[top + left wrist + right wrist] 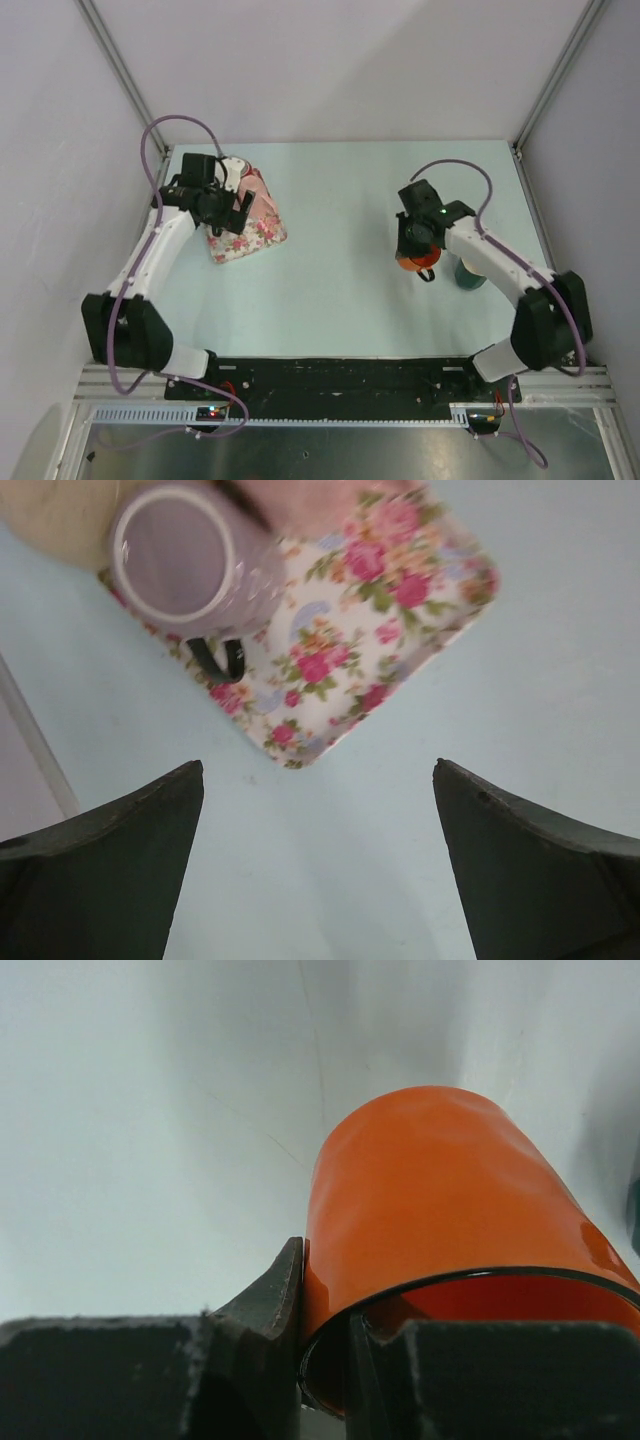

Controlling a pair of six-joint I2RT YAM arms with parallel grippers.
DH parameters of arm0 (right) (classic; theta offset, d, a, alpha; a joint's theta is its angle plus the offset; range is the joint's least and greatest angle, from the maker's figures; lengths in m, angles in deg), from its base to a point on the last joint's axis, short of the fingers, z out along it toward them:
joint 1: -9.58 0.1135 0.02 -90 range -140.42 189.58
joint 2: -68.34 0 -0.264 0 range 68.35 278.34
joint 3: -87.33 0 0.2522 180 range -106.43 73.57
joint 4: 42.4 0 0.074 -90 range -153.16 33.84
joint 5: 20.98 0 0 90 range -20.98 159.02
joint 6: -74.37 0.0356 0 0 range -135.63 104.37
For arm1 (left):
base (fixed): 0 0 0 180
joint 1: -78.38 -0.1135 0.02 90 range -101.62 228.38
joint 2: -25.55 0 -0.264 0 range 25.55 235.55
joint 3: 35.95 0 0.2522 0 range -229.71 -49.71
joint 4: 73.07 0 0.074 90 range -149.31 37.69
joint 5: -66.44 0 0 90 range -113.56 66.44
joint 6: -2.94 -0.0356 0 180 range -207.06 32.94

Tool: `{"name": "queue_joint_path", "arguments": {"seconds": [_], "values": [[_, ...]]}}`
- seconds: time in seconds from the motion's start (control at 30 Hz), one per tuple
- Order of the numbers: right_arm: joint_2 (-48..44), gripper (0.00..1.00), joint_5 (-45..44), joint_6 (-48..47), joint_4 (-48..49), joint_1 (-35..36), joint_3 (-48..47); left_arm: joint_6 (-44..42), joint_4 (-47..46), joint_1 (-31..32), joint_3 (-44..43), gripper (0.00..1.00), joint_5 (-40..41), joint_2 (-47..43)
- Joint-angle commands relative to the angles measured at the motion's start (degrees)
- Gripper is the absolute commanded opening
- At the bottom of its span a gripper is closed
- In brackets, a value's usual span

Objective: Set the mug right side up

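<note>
An orange mug (440,1190) with a dark rim fills the right wrist view, its open mouth turned toward the camera. My right gripper (325,1290) is shut on its wall, one finger outside and one inside the rim. From above, the orange mug (416,264) shows just below that gripper (420,245), right of the table's middle. My left gripper (318,780) stands wide open over a floral tray, holding nothing. Ahead of it a lilac mug (185,555) stands upside down on the tray (400,610).
A teal cup (470,275) stands just right of the orange mug, close to the right forearm. The floral tray (250,235) lies at the far left under the left gripper (232,215). Metal frame posts and white walls bound the table.
</note>
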Motion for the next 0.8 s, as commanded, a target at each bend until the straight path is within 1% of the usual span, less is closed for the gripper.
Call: {"name": "queue_joint_path", "arguments": {"seconds": [0.0, 0.1, 0.23, 0.33, 0.37, 0.4, 0.6, 0.77], "values": [[6.58, 0.0, 0.06, -5.19, -5.84, 1.34, -4.88, -3.05, -0.41, -3.8, 0.35, 1.0, 4.29, 4.77], [11.0, 0.0, -1.0, -5.45, -5.96, 2.48, -5.44, -4.45, -0.96, -5.65, 0.3, 0.98, 5.24, 9.2], [14.92, 0.0, -1.57, -5.4, -5.82, 3.15, -5.71, -5.55, -2.55, -7.37, 0.41, 0.86, 6.17, 13.58], [16.65, 0.0, -2.19, -5.52, -5.61, 3.41, -5.74, -6.09, -4.84, -7.84, 0.96, 0.79, 6.79, 15.76], [17.28, 0.02, -1.96, -5.62, -5.49, 3.48, -5.74, -6.24, -5.37, -7.93, 1.0, 0.77, 6.71, 16.55], [17.68, 0.04, -1.76, -5.71, -5.3, 3.52, -5.75, -6.45, -6.04, -7.92, 0.98, 0.75, 6.5, 17.22], [18.66, 0.26, -0.79, -5.64, -4.69, 3.49, -5.7, -7.02, -8.85, -8.08, -1.5, 0.67, 8.93, 22.87], [17.25, 0.47, -0.05, -5.73, -5.34, 3.52, -5.79, -7.58, -9.4, -10.7, -4.18, 0.64, 8.27, 26.03]]}}
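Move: The orange mug, already held by its left-hand wall, is bound for a table spot about 16 cm below the right hand, 3 cm back and 4 to its right; the green mug stands 3 cm back, 17 right of that hand. The lavender mug is roughly 9 cm ahead, 9 left and 16 below the left hand; around it, from that hand at similar depth: pink mug 12 ahead, straight on; beige mug 16 ahead, 13 left; red mug 19 ahead, 5 left. The orange mug is lowered to the table by the right hand, which sinks about 9 cm with a slight draw back, tipping the fingers more upright by some 20 degrees; near the bottom it stops and its fingers begin to open around the mug's wall. Meanwhile the left hand swoops down and left, a little forward, to the lavender mug, steepening and narrowing its wide-open fingers by about a third. ##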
